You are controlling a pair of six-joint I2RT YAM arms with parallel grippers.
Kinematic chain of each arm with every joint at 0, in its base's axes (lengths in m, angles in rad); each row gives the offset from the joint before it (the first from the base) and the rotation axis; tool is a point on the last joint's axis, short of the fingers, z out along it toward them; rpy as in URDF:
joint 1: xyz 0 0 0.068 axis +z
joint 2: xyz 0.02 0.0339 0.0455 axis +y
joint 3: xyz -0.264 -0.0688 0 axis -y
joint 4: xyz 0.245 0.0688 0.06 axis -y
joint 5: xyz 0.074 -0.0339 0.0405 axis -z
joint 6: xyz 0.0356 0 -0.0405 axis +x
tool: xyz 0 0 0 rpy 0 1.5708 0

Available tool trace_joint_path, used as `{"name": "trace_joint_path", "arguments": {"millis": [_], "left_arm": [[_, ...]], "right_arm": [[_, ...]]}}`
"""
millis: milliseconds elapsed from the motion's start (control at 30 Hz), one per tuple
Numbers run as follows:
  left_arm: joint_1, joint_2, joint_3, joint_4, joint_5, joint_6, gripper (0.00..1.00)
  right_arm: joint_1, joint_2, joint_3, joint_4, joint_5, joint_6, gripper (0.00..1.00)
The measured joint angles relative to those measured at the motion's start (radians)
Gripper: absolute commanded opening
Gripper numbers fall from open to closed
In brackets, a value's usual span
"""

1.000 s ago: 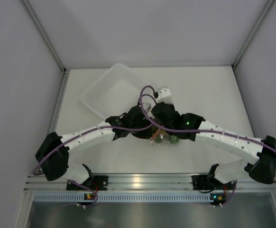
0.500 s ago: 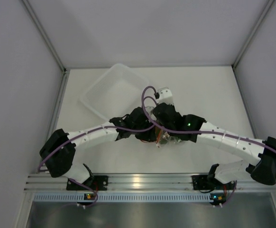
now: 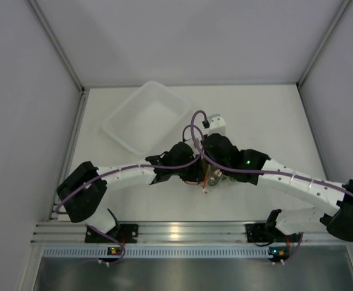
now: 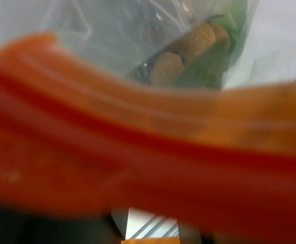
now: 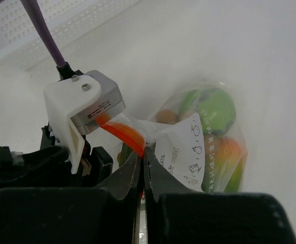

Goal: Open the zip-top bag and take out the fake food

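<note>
The zip-top bag (image 5: 209,137) is a clear crinkly pouch with a white printed label, held off the table between both arms. My right gripper (image 5: 144,152) is shut on its red-orange zip strip (image 5: 125,133). Fake food shows through the plastic: a green ball (image 5: 214,109), an orange-and-green piece (image 5: 224,152) and tan-brown balls with leaves (image 4: 188,48). In the left wrist view the zip strip (image 4: 148,152) fills the frame as a blur right against the camera. My left gripper (image 3: 190,173) sits at the strip's other side, its jaws hidden. In the top view the bag (image 3: 211,179) is mostly covered by the wrists.
A rigid clear plastic tray (image 3: 146,118) lies at the back left of the white table, close behind the left wrist. White walls enclose the table on three sides. The metal rail (image 3: 176,230) with the arm bases runs along the near edge.
Both wrists have drifted slightly right with the bag between them. The left arm has swung in toward the centre, and the food that showed below the grippers is now mostly covered.
</note>
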Motion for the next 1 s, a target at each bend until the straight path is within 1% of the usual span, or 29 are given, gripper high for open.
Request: {"name": "trace_joint_path", "arguments": {"millis": [67, 100, 167, 267, 300, 433, 667, 800, 867, 1000], "left_arm": [[-0.006, 0.022, 0.000, 0.030, -0.003, -0.014, 0.38], [-0.008, 0.033, 0.000, 0.045, -0.004, -0.021, 0.34], [-0.017, 0.050, 0.000, 0.066, -0.013, -0.032, 0.21], [-0.031, 0.063, 0.000, 0.077, -0.029, -0.046, 0.07], [-0.034, 0.063, 0.000, 0.077, -0.033, -0.049, 0.00], [-0.039, 0.048, -0.003, 0.079, -0.057, -0.052, 0.00], [-0.039, -0.057, -0.019, 0.050, -0.114, -0.033, 0.00], [-0.039, -0.087, -0.017, 0.012, -0.144, -0.013, 0.00], [-0.034, -0.090, -0.012, -0.011, -0.140, -0.001, 0.00], [0.002, -0.092, 0.003, -0.045, -0.080, 0.024, 0.00]], "right_arm": [[-0.006, -0.006, -0.001, 0.002, -0.021, 0.008, 0.00], [-0.011, -0.009, -0.001, 0.002, -0.029, 0.010, 0.00], [-0.017, -0.013, -0.004, 0.004, -0.046, 0.017, 0.00], [-0.026, -0.021, -0.013, 0.010, -0.071, 0.024, 0.00], [-0.030, -0.026, -0.018, 0.012, -0.083, 0.025, 0.00], [-0.043, -0.045, -0.039, 0.028, -0.105, 0.023, 0.00], [-0.051, -0.057, -0.079, 0.050, -0.121, -0.003, 0.00], [-0.051, -0.063, -0.099, 0.059, -0.120, -0.022, 0.00], [-0.051, -0.075, -0.121, 0.066, -0.119, -0.034, 0.00], [-0.051, -0.115, -0.177, 0.087, -0.118, -0.058, 0.00]]}}
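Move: The leaf of the fruit bunch, inside the open bag, is about 3 cm to the left gripper's right, level fore and aft and 2 cm lower. The brown fruits are some 5 cm ahead and 4 cm right of this gripper, the green fruit about 9 cm ahead and 8 cm right, both some 5 cm lower. From the right gripper, which already holds the zip edge, the leaf is some 3 cm back, 2 cm right and 14 cm below. Ease the half-open left gripper right and down about 2 cm, deeper into the bag, and shut its fingers on the leaf. Then, keeping that pinch, lift some 3.5 cm while drawing left, back towards the bag's mouth. Keep the right fingers clamped on the orange zip edge and let that hand sink about 3 cm, easing right and a little back. ##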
